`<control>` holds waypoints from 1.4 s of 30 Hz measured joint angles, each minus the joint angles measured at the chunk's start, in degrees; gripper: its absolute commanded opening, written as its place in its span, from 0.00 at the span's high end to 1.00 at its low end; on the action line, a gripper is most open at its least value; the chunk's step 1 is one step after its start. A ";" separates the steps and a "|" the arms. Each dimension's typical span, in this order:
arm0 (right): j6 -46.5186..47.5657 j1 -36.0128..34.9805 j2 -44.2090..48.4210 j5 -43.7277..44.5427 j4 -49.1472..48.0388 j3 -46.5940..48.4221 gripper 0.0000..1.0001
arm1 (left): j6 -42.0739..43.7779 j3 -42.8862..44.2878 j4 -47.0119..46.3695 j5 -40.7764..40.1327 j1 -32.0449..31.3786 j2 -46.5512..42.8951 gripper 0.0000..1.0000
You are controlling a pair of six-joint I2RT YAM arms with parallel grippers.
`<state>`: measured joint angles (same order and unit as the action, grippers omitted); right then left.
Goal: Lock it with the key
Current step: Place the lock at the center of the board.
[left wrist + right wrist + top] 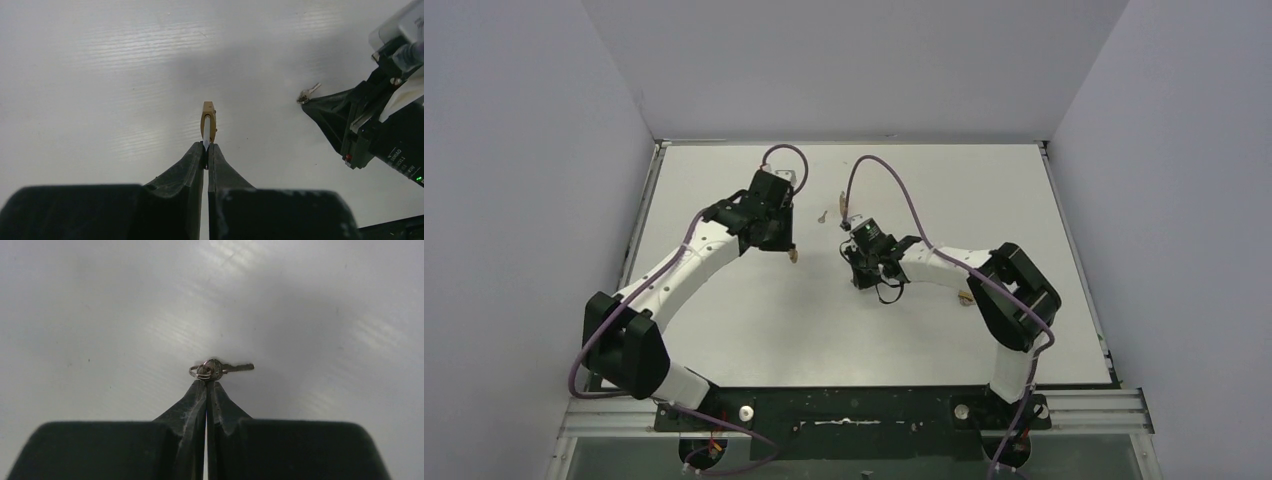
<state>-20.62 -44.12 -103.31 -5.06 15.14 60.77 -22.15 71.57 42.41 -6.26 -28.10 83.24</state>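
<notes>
My left gripper [206,146] is shut on a small brass padlock [209,119], which sticks out beyond the fingertips above the white table; it also shows in the top view [794,256]. My right gripper [206,382] is shut on the head of a small silver key [222,368] with a ring, its blade pointing right. In the left wrist view, the key [308,93] sits at the tip of the right gripper, to the right of the padlock and apart from it.
The white table [754,320] has a raised rim on its left, right and far sides. A small grey object [823,217] lies on the table between the two grippers. Cables loop above both wrists.
</notes>
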 measured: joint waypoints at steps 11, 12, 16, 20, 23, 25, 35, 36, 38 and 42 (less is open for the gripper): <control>1.60 4.94 -10.97 -6.49 -0.13 14.67 1.00 | -5.88 3.56 -4.37 -2.25 -3.72 13.62 1.00; 1.60 5.20 -11.69 -7.02 -0.13 15.61 1.00 | -6.32 4.39 -4.87 -2.58 -3.74 14.64 1.00; 1.60 6.64 -13.03 -8.15 -0.07 17.73 1.00 | -7.72 7.76 -6.54 -3.80 -3.85 17.99 1.00; 1.60 8.57 -13.99 -8.96 -0.09 19.43 1.00 | -8.44 10.38 -8.02 -4.48 -4.31 20.87 1.00; 1.60 9.99 -14.84 -9.44 -0.09 20.72 1.00 | -8.81 10.99 -9.27 -4.81 -4.68 22.95 1.00; 1.57 10.64 -15.34 -9.70 -0.04 21.46 1.00 | -8.94 10.99 -9.46 -5.01 -4.90 24.35 1.00; 1.62 11.87 -15.39 -11.28 -0.20 22.01 0.65 | -8.90 11.93 -9.62 -5.99 -5.14 26.43 1.00; 1.55 11.72 -14.80 -11.28 -0.22 21.09 0.63 | -8.87 11.93 -9.62 -6.03 -5.14 26.43 1.00; 1.62 11.15 -13.25 -10.82 -0.02 19.17 0.62 | -8.83 11.96 -9.57 -6.12 -5.14 26.43 1.00; 2.21 8.26 -11.06 -9.33 0.20 17.22 0.63 | -8.74 12.07 -9.40 -6.05 -5.18 26.69 0.98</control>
<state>-18.41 -35.86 -114.37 -14.39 15.33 78.00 -30.89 83.64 33.01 -12.32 -33.28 109.93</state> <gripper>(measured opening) 0.374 0.026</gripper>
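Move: The board's centre lies about 13 cm ahead and 2 cm left of the right hand, which pinches the key bunch just above the board. From the left hand, holding the lock by its shackle, that centre is some 8 cm ahead, 14 cm right and 15 cm below. The lone key lies about 19 cm ahead and 7 cm right of the left hand; the brass lock on the board, 22 cm ahead and 13 cm right of it. The right fingers still pinch the key bunch, carrying it about 13 cm forward to the board's centre, rising slightly as the wrist rolls some 10 degrees, then open and back off about 4 cm. Meanwhile the left hand keeps its grip on the lock's shackle and brings it forward, right and down, 7 to 9 cm each way, towards the centre, then holds there. ##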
